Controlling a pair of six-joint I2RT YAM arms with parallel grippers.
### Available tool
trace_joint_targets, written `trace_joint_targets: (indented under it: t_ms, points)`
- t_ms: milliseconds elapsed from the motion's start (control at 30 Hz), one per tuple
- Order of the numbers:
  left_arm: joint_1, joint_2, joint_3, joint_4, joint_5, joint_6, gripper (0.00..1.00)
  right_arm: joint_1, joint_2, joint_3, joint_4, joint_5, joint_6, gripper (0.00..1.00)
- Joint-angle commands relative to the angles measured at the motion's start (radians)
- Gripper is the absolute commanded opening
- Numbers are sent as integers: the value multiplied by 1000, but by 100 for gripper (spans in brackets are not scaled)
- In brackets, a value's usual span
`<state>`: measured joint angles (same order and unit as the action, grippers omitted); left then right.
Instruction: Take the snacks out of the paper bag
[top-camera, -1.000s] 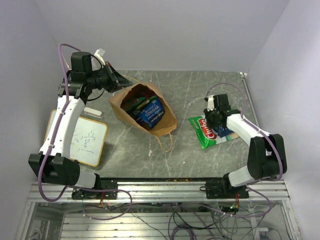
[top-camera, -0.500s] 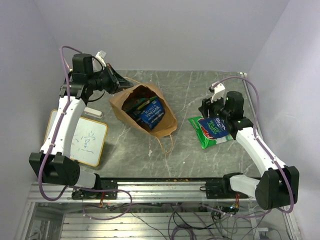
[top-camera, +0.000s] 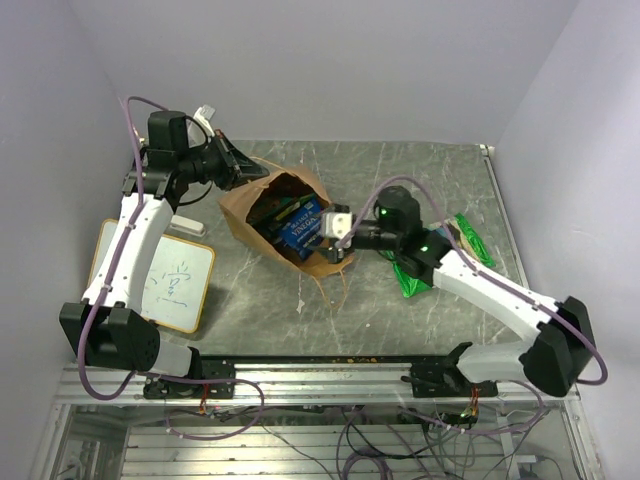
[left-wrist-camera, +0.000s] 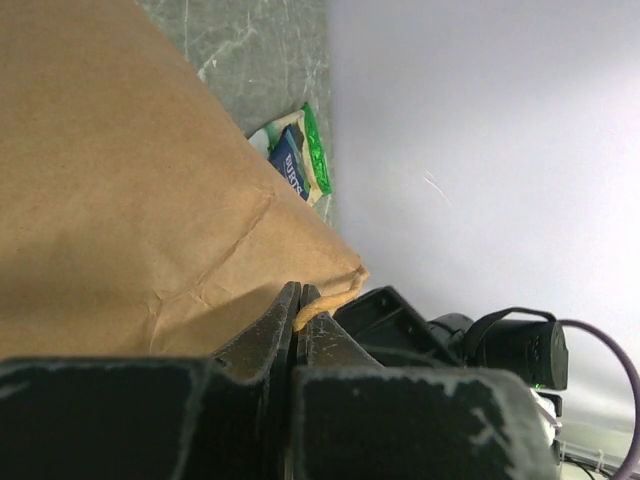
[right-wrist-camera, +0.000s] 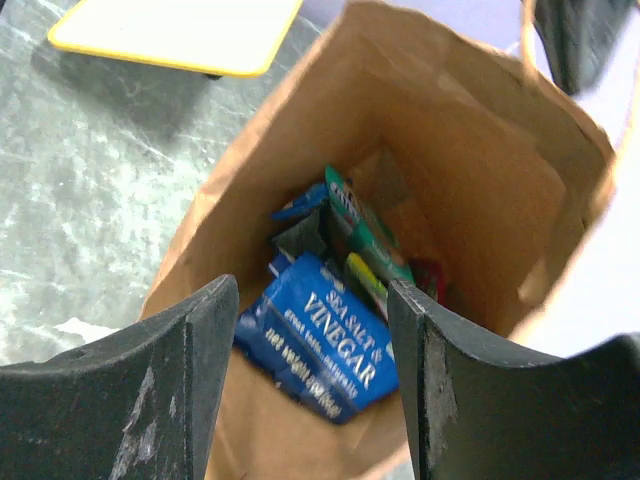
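Observation:
The brown paper bag (top-camera: 262, 205) lies tilted on the table with its mouth toward the near right. My left gripper (top-camera: 241, 168) is shut on its string handle (left-wrist-camera: 322, 298) at the far rim, beside the bag's brown wall (left-wrist-camera: 120, 200). My right gripper (top-camera: 334, 246) hovers open at the bag's mouth, nothing between its fingers (right-wrist-camera: 200, 340). Inside lie snacks: a blue vinegar packet (right-wrist-camera: 322, 350), a green one (right-wrist-camera: 365, 235), a yellow-green one (right-wrist-camera: 366, 282) and a small red one (right-wrist-camera: 428, 280). A green-white packet (top-camera: 411, 277) lies on the table under my right forearm.
A small whiteboard (top-camera: 168, 282) with a yellow rim lies at the left, also seen beyond the bag in the right wrist view (right-wrist-camera: 175, 35). Grey walls close in the table on three sides. A metal rail (top-camera: 320, 375) runs along the near edge.
My right arm let go of another blue packet on top of the green-white one, swung left to the bag's mouth and opened its jaws. My left gripper kept its hold on the handle.

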<state>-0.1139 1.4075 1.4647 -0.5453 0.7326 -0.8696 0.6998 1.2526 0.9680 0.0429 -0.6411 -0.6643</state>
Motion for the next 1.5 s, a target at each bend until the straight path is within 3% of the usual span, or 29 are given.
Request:
trace_joint_targets:
  t_ms: [0, 233, 467, 1200, 1467]
  points:
    - [-4, -31, -8, 43, 31, -10, 7, 88, 94, 64, 37, 92, -218, 61]
    - [-13, -31, 14, 18, 30, 6, 7, 124, 282, 145, 56, 228, -448, 49]
    - [-21, -24, 27, 15, 34, 11, 7, 127, 454, 277, 3, 335, -591, 46]
    - [-36, -8, 52, -31, 35, 47, 7, 124, 797, 515, 13, 413, -585, 46]
    - [-35, -7, 76, -70, -4, 78, 7, 124, 792, 511, 27, 407, -559, 26]
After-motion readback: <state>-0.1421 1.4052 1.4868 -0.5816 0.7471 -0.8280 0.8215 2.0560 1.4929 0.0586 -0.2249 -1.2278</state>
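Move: The green chip packet stands deep in the paper bag, about 13 cm ahead of the right gripper, 12 cm to its left and some 15 cm below. The blue vinegar packet lies nearer, roughly 7 cm ahead, 6 cm left and 14 cm down. From the left gripper, shut on the bag's cord handle, the green packet is about 2 cm back, 1 cm left and 18 cm below. Reach the right gripper forward, down and left into the bag's mouth, about 15 cm forward, 13 cm down and 11 cm left, past the blue vinegar packet to the green packet. Turn the wrist some 35 degrees so the fingertips dip, narrow the opening on the way, and start closing around the green packet's edge at the end. Keep the left gripper pinched on the cord handle. ##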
